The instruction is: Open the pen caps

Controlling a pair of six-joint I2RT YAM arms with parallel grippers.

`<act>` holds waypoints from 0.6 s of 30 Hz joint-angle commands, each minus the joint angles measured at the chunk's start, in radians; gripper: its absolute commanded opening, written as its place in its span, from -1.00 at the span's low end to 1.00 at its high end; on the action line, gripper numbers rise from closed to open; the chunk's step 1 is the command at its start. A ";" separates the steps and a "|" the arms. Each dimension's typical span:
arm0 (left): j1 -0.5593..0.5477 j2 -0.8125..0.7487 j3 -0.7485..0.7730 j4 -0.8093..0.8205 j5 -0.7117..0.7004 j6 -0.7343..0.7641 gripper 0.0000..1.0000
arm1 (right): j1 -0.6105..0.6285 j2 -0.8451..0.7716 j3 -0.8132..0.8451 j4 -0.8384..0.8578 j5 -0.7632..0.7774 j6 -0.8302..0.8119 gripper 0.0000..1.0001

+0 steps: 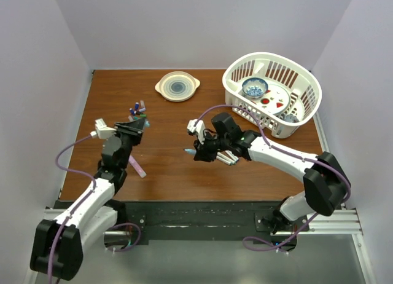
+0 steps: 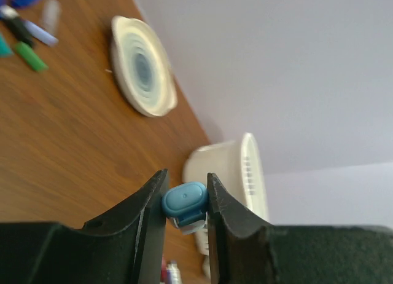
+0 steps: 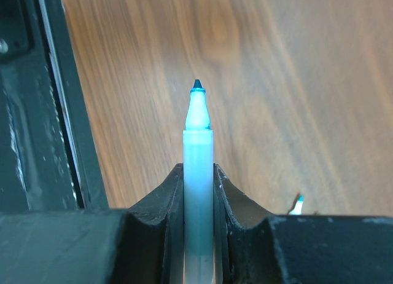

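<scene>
My left gripper [image 2: 186, 195] is shut on a blue pen cap [image 2: 184, 202], held above the table with the cap's rounded end facing the camera. From above, this gripper [image 1: 140, 122] hovers just in front of a small pile of loose pen caps [image 1: 137, 107] in blue, purple and green, which the left wrist view also shows [image 2: 24, 35]. My right gripper [image 3: 198, 184] is shut on an uncapped light blue pen [image 3: 198, 149] whose teal tip points left. In the top view this pen's tip [image 1: 189, 151] sticks out of the right gripper [image 1: 199, 153] at the table's middle.
A purple pen [image 1: 137, 167] lies by the left arm, and several pens [image 1: 228, 159] lie under the right arm; one tip [image 3: 297, 204] shows there. A round cream dish [image 1: 177, 86] sits at the back, and a white basket [image 1: 307, 90] with crockery at the back right.
</scene>
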 commanded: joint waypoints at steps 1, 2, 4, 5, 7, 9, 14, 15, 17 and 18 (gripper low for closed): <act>0.151 0.078 0.103 -0.182 0.088 0.179 -1.00 | 0.004 0.002 0.019 -0.048 0.020 -0.034 -1.00; 0.177 0.157 0.164 -0.218 0.136 0.208 -1.00 | 0.002 0.002 0.020 -0.051 0.024 -0.037 -1.00; 0.240 0.253 0.227 -0.284 0.190 0.302 -1.00 | -0.007 0.001 0.028 -0.074 0.024 -0.073 -1.00; 0.264 0.349 0.290 -0.311 0.234 0.321 -1.00 | -0.014 -0.001 0.030 -0.083 0.014 -0.080 -1.00; 0.303 0.438 0.372 -0.340 0.273 0.382 -1.00 | -0.034 -0.005 0.036 -0.102 -0.021 -0.107 -1.00; 0.318 0.544 0.430 -0.390 0.256 0.413 -1.00 | -0.047 -0.013 0.036 -0.113 -0.029 -0.118 -1.00; 0.323 0.676 0.526 -0.412 0.186 0.479 -0.99 | -0.064 -0.025 0.037 -0.117 -0.045 -0.121 -1.00; 0.323 0.693 0.537 -0.414 0.179 0.485 -0.94 | -0.065 -0.025 0.037 -0.117 -0.045 -0.120 -1.00; 0.321 0.741 0.565 -0.423 0.167 0.499 -0.87 | -0.068 -0.022 0.039 -0.119 -0.049 -0.120 -1.00; 0.324 0.759 0.574 -0.427 0.164 0.508 -0.78 | -0.068 -0.022 0.040 -0.120 -0.049 -0.120 -1.00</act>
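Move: The pile of loose caps lies about 17 cm ahead of the left hand, 10 cm to its left and 20 cm below. On the table too, the thin pink pen is some 5 cm ahead and 13 cm left of that hand, and the round plate about 30 cm ahead and 10 cm right. From the right hand, the row of uncapped markers is roughly 12 cm to the right, 2 cm farther out and 12 cm down. Still pinching the light-blue cap, the left hand sinks about 13 cm while swinging forward and left some 9 cm each way towards the cap pile, tipping its fingers down about 35 degrees and rolling its left side up, then slows. The right hand keeps its grip on the uncapped light-blue highlighter and eases right and down a few centimetres, towards the uncapped markers. ##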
